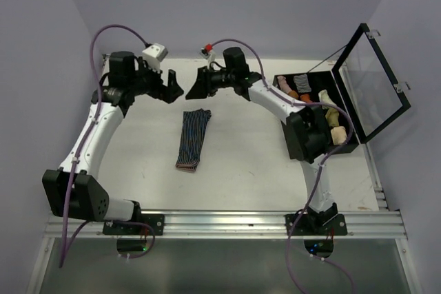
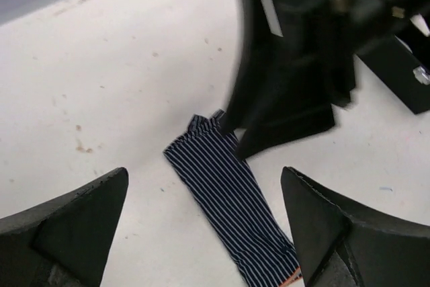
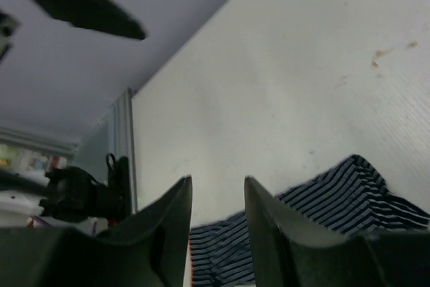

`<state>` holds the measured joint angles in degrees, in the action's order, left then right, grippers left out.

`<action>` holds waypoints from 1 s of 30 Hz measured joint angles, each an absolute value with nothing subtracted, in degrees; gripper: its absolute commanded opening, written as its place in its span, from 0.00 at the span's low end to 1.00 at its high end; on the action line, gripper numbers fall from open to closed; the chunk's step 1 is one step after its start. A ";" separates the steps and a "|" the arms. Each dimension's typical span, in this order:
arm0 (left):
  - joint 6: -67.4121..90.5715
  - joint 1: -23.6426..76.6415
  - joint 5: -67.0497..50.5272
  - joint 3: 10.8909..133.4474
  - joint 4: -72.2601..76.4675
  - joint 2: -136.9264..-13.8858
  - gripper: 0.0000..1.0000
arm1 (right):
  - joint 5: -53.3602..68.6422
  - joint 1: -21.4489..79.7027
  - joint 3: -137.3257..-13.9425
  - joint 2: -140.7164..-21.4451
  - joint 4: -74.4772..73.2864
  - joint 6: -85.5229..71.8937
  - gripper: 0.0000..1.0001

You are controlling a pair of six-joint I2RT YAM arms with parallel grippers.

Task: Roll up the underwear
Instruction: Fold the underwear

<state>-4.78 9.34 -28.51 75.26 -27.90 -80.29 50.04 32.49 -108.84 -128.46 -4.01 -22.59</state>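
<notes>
The underwear is a navy, white-striped cloth folded into one long narrow strip, lying flat on the white table with an orange-edged end toward the arms. In the left wrist view the underwear runs diagonally below my left gripper, whose jaws stand wide open and empty above it. My right gripper is open by a narrower gap, nothing between its fingers, hovering over the far end of the underwear. From above, the left gripper and right gripper face each other just beyond the strip's far end.
A black case with its clear lid standing open sits at the right, holding several rolled garments. The right arm's elbow hangs over its near side. The right gripper's body shows dark and blurred in the left wrist view.
</notes>
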 measured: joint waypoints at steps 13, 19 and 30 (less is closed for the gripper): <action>-5.30 1.89 -41.01 66.04 -24.62 -82.02 0.77 | 50.78 34.83 -80.82 -127.98 11.07 -41.82 0.40; -8.84 1.89 -41.71 58.94 -24.88 -78.41 0.74 | 53.80 34.37 -90.48 -136.75 8.97 -40.45 0.39; -12.32 1.89 -42.61 57.04 -24.36 -78.28 0.72 | 54.28 33.26 -105.30 -140.11 -2.44 -27.46 0.40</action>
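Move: Below the right hand by about 17 cm lies the striped underwear, folded to a long strip running towards the bases, its middle some 11 cm back and 2 cm left. The strip's far end is nearly under that hand, about 2 cm back and 1 cm left. From the left hand the underwear's middle is roughly 9 cm back, 6 cm right and 24 cm down. No other thing lies near. Swinging back about 8 cm and down some 15 cm, the right hand tips its partly open fingers steeply down onto the strip's farther half, strokes forward about 6 cm along the cloth, then rises 2 to 3 cm, tilting partly back. The left hand makes a short hop left, then sinks about 10 cm and draws back towards the underwear, its wide-open fingers closing by about a quarter, without touching. ##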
